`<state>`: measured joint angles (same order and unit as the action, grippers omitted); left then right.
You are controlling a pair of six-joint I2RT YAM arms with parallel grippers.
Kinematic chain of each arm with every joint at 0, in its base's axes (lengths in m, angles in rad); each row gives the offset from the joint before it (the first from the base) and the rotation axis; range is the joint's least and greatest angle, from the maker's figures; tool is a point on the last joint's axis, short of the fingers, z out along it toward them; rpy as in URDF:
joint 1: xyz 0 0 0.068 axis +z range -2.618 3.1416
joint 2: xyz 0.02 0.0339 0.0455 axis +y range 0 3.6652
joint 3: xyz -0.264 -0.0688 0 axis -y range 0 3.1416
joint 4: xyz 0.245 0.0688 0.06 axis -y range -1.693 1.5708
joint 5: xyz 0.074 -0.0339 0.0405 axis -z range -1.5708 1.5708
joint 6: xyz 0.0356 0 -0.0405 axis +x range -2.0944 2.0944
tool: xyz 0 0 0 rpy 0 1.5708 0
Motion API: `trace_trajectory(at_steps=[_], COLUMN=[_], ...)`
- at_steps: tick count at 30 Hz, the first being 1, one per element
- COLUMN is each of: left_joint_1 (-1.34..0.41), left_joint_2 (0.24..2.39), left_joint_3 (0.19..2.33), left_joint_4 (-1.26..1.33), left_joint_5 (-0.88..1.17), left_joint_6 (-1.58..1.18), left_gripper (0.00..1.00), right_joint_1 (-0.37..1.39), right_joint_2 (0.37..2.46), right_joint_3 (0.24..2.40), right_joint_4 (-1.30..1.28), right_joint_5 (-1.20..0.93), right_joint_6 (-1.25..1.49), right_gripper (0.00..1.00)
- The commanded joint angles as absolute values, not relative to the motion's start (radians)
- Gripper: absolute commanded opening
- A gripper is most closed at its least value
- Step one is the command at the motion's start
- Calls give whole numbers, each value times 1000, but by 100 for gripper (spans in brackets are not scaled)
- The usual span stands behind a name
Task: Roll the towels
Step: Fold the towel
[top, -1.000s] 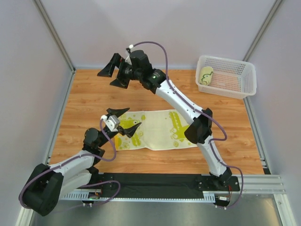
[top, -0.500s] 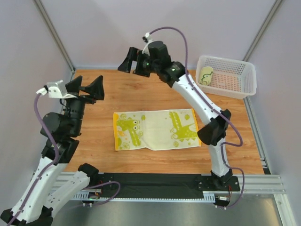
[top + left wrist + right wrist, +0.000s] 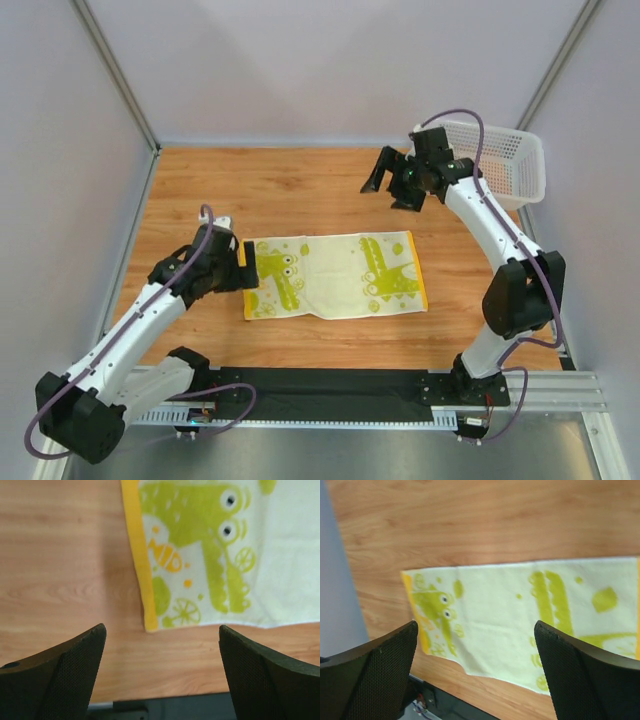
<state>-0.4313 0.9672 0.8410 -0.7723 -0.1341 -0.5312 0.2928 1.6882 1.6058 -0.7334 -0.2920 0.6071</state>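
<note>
One towel (image 3: 335, 275) lies flat and unrolled in the middle of the wooden table, cream with lime-green animals and yellow end bands. My left gripper (image 3: 248, 270) hovers open at its left end. In the left wrist view the towel (image 3: 210, 555) shows its yellow band and near-left corner ahead of the open left gripper (image 3: 162, 672), which holds nothing. My right gripper (image 3: 392, 183) hangs open over bare wood behind the towel's right end, left of the basket. From the right wrist view the towel (image 3: 510, 615) lies well below the open right gripper (image 3: 475, 667).
A white perforated basket (image 3: 505, 175) stands at the back right corner, its left part hidden by my right arm. A black rail (image 3: 330, 385) runs along the table's near edge. Grey walls close in the left, back and right sides.
My left arm came down, ending at the towel's left end. My right arm swung from the back middle to the right, beside the basket. The towel has not moved.
</note>
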Motion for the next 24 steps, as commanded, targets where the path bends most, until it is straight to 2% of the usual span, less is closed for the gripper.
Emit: trace_trajectory(at_steps=[1, 5, 12, 14, 16, 24], left_joint_1=[-425, -425, -419, -402, -400, -399], left_joint_2=[916, 977, 1092, 1121, 1137, 1235], left_joint_3=[776, 695, 649, 624, 617, 560], left_joint_4=[-812, -749, -667, -626, -609, -548], left_joint_5=[-44, -45, -55, -29, -26, -8], left_joint_6=[-646, -698, -764, -767, -781, -781], left_gripper=[99, 97, 92, 77, 70, 66], right_joint_1=[293, 230, 186, 176, 172, 141], right_joint_2=[1589, 1638, 1592, 1585, 1582, 1560], right_joint_3=[1557, 1522, 1425, 1420, 1410, 1368], right_joint_4=[-800, -943, -922, -937, -949, -953], right_joint_5=[-218, -259, -311, -316, -321, -342], right_joint_6=[528, 515, 474, 465, 450, 413], right_gripper=[100, 100, 99, 99, 99, 100])
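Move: The towel's near left corner, where I mean to pinch, is some 14 cm below my left hand and about 6 cm back, with no real sideways offset. The far left corner lies roughly 17 cm beyond it, also below. From my right hand, the towel's near right corner is about 22 cm back, 8 cm right and 22 cm down; the far right corner is only some 5 cm back and 5 cm right, at the same depth. I drop my left hand about 12 cm onto the towel's near left corner, easing back some 4 cm early on, tipping the fingers about 20 degrees steeper and bringing them in by about a third around the corner, not shut. Meanwhile my right hand comes back, right and down, about 7 cm each way, towards the towel's right end, fingers wide open. ##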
